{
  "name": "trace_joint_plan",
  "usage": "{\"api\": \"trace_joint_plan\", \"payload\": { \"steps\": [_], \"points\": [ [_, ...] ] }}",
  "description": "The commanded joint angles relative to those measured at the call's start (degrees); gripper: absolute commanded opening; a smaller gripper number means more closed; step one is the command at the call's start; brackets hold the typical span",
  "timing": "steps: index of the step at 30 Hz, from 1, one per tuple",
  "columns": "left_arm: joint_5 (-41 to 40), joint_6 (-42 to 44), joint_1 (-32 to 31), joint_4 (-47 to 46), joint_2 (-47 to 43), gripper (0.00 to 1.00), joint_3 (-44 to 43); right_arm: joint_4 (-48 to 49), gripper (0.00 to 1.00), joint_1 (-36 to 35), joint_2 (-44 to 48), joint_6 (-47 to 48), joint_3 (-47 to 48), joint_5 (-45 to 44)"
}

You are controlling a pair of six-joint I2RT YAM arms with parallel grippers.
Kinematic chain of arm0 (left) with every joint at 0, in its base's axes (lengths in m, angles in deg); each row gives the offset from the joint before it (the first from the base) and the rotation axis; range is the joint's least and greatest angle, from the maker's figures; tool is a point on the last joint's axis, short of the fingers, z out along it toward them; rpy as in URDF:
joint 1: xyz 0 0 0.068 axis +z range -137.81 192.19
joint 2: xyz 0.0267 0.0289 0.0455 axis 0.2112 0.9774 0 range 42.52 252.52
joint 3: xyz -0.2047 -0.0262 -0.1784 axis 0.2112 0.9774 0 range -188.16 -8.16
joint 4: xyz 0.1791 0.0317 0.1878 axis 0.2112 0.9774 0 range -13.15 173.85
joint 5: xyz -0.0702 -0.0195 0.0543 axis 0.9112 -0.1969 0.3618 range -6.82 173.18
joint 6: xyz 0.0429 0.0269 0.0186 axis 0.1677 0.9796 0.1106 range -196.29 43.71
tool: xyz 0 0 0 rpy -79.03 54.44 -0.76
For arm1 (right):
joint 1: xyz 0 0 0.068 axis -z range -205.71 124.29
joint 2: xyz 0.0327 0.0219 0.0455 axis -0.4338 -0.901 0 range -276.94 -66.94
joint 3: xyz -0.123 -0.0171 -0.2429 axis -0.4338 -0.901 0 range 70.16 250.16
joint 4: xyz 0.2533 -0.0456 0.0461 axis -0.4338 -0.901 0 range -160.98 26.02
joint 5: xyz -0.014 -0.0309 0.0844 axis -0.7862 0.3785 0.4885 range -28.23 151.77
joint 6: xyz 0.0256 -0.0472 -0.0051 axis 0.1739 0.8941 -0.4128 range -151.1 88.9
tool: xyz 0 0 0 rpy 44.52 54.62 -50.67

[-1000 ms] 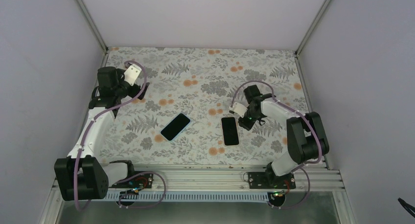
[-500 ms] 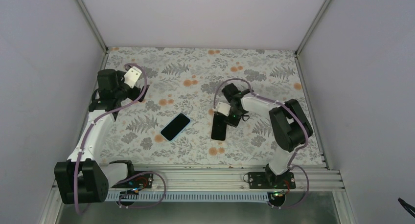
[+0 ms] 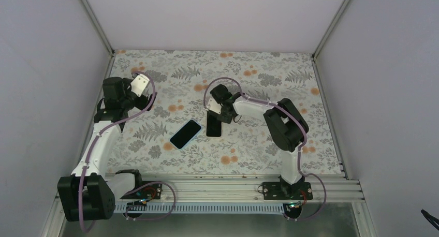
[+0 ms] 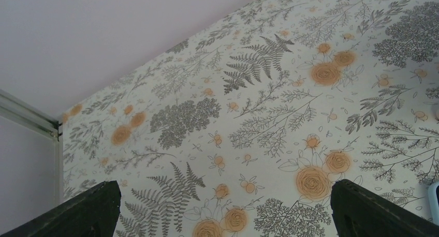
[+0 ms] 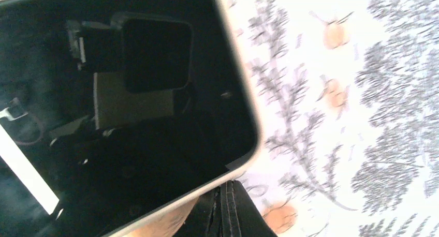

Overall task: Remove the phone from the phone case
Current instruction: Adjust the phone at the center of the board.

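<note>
The phone [image 3: 213, 126], a glossy black slab with a pale rim, lies face up near the middle of the floral table. It fills the left of the right wrist view as the phone [image 5: 129, 107], its screen mirroring the camera. My right gripper [image 3: 218, 112] is shut with nothing between its fingers, and its closed fingertips [image 5: 228, 208] touch the phone's pale edge. A second flat black slab [image 3: 185, 134], probably another phone, lies just left of the phone. My left gripper [image 3: 146, 96] hovers open over the far left of the table, its left gripper [image 4: 228, 216] fingers wide apart over bare cloth.
The floral cloth [image 3: 269, 144] covers the whole table. Grey walls [image 3: 46, 66] close in the left, right and back sides. A metal rail [image 3: 217, 185] with both arm bases runs along the near edge. The right arm reaches far over to the left.
The shut right gripper has swept leftwards, sliding and turning the phone from right of centre to beside the other black slab. The left arm has barely shifted.
</note>
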Motion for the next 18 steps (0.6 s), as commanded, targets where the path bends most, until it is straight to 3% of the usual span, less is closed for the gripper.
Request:
{"api": "trace_joint_plan", "payload": {
  "steps": [1,18],
  "points": [
    [-0.1,0.1,0.4,-2.3,-1.1,1.00,0.9,5.0,0.03,0.1,-4.6,0.9,1.1,-4.4],
    [0.7,0.4,1.4,-4.0,-0.7,1.00,2.9,-7.4,0.03,-4.0,-12.4,1.7,18.5,16.9]
  ]
}}
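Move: The black phone lies against the right hand's shut fingertips, which rest on its right long edge near the far corner; its middle is about 4 cm to the left and 4 cm back, practically level with the tips. The blue-rimmed phone lies slantwise some 16 cm left and 9 cm back of the right hand. From the idle left hand, the black phone is roughly 22 cm to the right, 9 cm back and 21 cm below. Keep the right fingers shut and low at the table. Slide them forward about 4 cm along the phone's right edge towards its far end, then sweep left, 7 to 8 cm in all, around the far right corner, easing back a little over 1 cm at the end. Let the tips swing left with a slight tilt, and finish close by that corner. ##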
